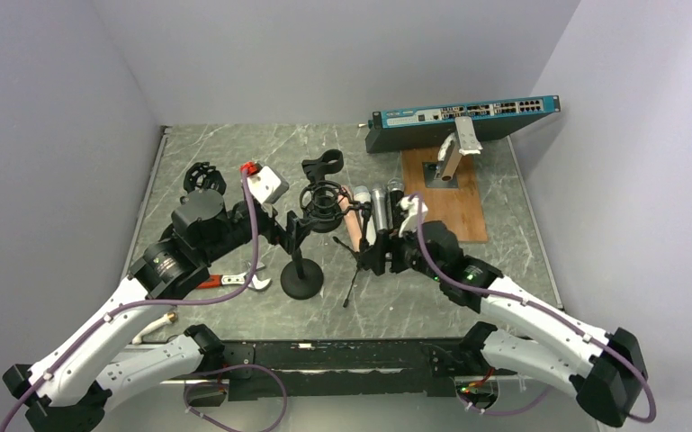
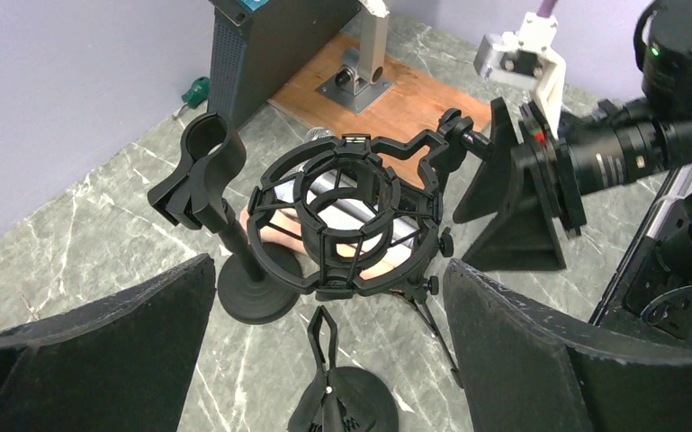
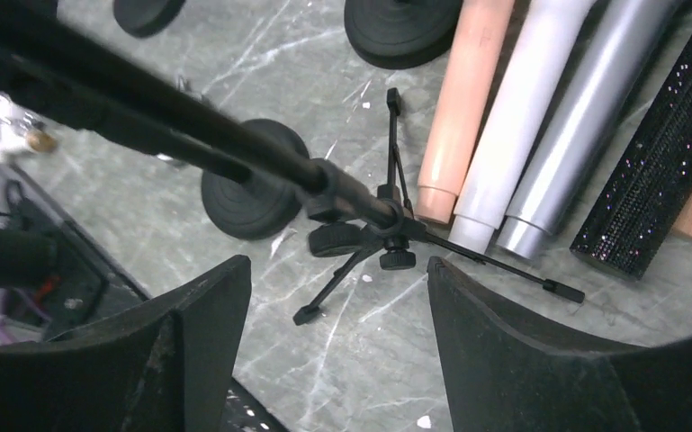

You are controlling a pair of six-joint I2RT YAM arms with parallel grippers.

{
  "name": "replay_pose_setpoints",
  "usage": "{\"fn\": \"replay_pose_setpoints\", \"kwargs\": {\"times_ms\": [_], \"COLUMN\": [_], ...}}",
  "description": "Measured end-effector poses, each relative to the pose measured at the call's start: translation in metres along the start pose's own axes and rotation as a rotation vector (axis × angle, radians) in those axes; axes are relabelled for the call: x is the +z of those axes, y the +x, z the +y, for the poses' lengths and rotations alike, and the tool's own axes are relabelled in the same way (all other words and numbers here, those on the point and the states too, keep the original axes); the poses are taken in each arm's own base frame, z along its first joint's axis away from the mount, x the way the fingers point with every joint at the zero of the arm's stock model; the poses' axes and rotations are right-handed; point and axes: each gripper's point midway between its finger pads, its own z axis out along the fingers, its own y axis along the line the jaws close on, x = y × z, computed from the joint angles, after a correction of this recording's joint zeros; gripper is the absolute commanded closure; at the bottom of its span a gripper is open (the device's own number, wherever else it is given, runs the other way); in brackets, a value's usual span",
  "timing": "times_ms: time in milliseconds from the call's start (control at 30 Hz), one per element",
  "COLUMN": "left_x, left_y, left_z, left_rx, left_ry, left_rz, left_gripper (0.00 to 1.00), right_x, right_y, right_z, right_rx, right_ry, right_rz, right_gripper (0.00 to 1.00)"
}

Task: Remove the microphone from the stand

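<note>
A black shock mount (image 1: pixel 324 200) on a tripod stand (image 3: pixel 387 234) holds no microphone; it also shows in the left wrist view (image 2: pixel 342 216). Several microphones lie flat behind it: pink (image 3: pixel 459 99), white (image 3: pixel 522 117), silver (image 3: pixel 594 117) and glittery black (image 3: pixel 666 153). My left gripper (image 1: pixel 295 232) is open and empty, its fingers (image 2: pixel 99 351) pointing at the empty shock mount. My right gripper (image 1: pixel 380 255) is open and empty, well above the table by the tripod's pole.
A round-base clip stand (image 1: pixel 301 279) stands at the front, another (image 2: pixel 202 166) behind it. A network switch (image 1: pixel 463 117) and a wooden board (image 1: pixel 454 202) with a metal bracket are at the back right. A red-handled wrench (image 1: pixel 234 281) and a loose shock mount (image 1: pixel 202 175) lie on the left.
</note>
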Motion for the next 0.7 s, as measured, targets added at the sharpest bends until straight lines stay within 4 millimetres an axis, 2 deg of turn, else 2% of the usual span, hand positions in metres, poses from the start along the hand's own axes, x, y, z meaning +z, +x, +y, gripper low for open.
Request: {"fn": "replay_pose_setpoints", "kwargs": {"times_ms": [133,200,300,400,500,700], "left_x": [-0.003,-0.004,-0.004,-0.004,-0.004,-0.004], "left_y": [-0.003,-0.004,-0.004,-0.004,-0.005,-0.005], "left_z": [0.000,0.000,0.000,0.000,0.000,0.000], "left_rx": [-0.003,-0.004,-0.004,-0.004,-0.004,-0.004], "left_ry": [-0.001,-0.001,-0.001,-0.001,-0.002,-0.002], "left_rz": [-0.011,-0.016,-0.017,-0.017,-0.017,-0.017], "left_gripper": [0.01,0.01,0.01,0.01,0.01,0.01], "right_x": [-0.002,-0.001,0.005,0.010,0.014,0.016], "right_y": [-0.007,-0.007,-0.006,-0.002,0.001,0.000], "right_z": [-0.018,-0.021,-0.011,0.005,0.016,0.021], "right_rx": [0.157,0.229,0.309,0.381,0.429,0.457], "right_ry": [-0.033,-0.070,-0.170,-0.291,-0.367,-0.412], "right_rz": [-0.003,0.020,0.069,0.133,0.179,0.199], "right_gripper": [0.28,0.31,0.45,0.52,0.54,0.62]}}
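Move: The clamp knob on the tripod stand's column is only about 4 cm left of and 3 cm ahead of the right hand, nearly level with it. The stand's shock-mount ring is roughly 10 cm left, 4 ahead and 8 above. On the table the pink microphone lies some 15 cm ahead and 5 left, about 13 below; the round-base stand is some 17 cm left, 1 ahead. From the left hand, the knob is about 9 cm right, 3 ahead and 19 below. No touch can be made out for certain, but the right fingertips end close before the tripod stand's clamp knob, one above and one below. The hand first swings out a little forward and right, then goes about 4 cm left, easing back slightly, at unchanged height, while the wrist rolls and turns some 35 degrees to point mostly left and the fingers partly close, to under half open. ##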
